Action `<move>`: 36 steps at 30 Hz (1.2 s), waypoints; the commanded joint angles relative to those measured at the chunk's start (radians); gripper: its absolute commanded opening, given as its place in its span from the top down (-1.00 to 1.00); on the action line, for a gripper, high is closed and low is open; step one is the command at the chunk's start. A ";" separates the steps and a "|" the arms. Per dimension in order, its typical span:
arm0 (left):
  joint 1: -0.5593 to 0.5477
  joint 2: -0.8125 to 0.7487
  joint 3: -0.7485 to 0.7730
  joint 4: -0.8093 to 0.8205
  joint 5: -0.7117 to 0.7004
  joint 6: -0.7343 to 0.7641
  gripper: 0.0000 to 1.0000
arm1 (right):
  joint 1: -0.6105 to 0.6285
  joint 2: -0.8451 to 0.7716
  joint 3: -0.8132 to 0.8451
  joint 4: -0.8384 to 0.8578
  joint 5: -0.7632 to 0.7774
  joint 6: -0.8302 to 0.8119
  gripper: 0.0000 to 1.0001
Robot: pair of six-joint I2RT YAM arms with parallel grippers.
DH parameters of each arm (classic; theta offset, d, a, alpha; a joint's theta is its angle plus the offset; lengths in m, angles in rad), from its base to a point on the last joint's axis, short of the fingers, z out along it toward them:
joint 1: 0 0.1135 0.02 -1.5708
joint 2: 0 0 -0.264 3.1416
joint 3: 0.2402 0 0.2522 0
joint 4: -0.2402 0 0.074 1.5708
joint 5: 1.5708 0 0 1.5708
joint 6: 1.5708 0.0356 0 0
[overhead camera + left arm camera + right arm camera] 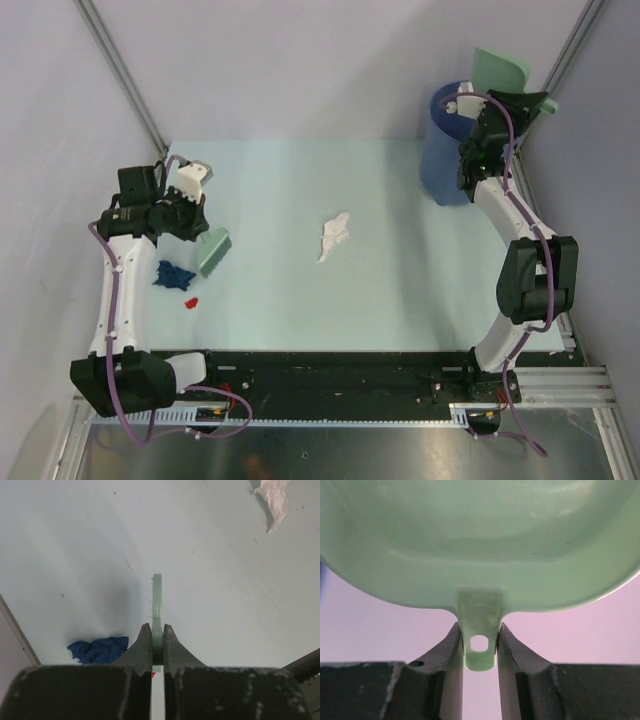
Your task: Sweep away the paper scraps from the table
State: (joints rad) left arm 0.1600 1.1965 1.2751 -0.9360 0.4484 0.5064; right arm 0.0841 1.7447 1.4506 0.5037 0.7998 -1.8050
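Observation:
My left gripper (197, 230) is shut on the pale green hand brush (215, 252), low over the left part of the table (400, 290). In the left wrist view the brush (157, 597) stands edge-on between the fingers of this gripper (157, 631). A dark blue paper scrap (172, 274) (100, 649) lies just left of the brush, and a small red scrap (190, 301) lies nearer me. A white scrap (334, 236) (274, 497) rests mid-table. My right gripper (508, 98) (480, 635) is shut on the handle of the pale green dustpan (500, 68) (480, 540), held up above the bucket.
A blue bucket (448, 150) stands at the table's far right corner, under the raised dustpan. Grey frame posts run up at the far left and far right. The black front rail (340, 375) carries both arm bases.

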 commanded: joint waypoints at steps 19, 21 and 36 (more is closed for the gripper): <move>0.007 -0.040 0.006 0.023 0.039 0.014 1.00 | -0.061 -0.073 0.396 -0.735 -0.133 0.799 1.00; 0.009 -0.041 0.001 0.023 0.046 0.009 1.00 | -0.076 -0.099 0.494 -0.853 -0.186 1.117 1.00; -0.060 -0.025 -0.011 0.023 0.090 -0.035 1.00 | 0.310 -0.372 0.430 -1.286 -0.447 1.746 1.00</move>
State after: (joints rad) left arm 0.1291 1.1759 1.2640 -0.9360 0.4839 0.4942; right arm 0.2642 1.4567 1.9369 -0.6449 0.4618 -0.2520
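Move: The right hand holds the dustpan tipped up at the bin, whose middle lies about 11 cm to its left, level with it fore and aft, and 25 cm below. From that hand the white paper scrap is some 43 cm left, 13 cm back and 40 cm down. From the left hand, the white scrap lies about 27 cm right, 5 cm ahead and 22 cm below. Right hand rises, then swings the held dustpan 15 cm left and back towards the white scrap, rolling level. ##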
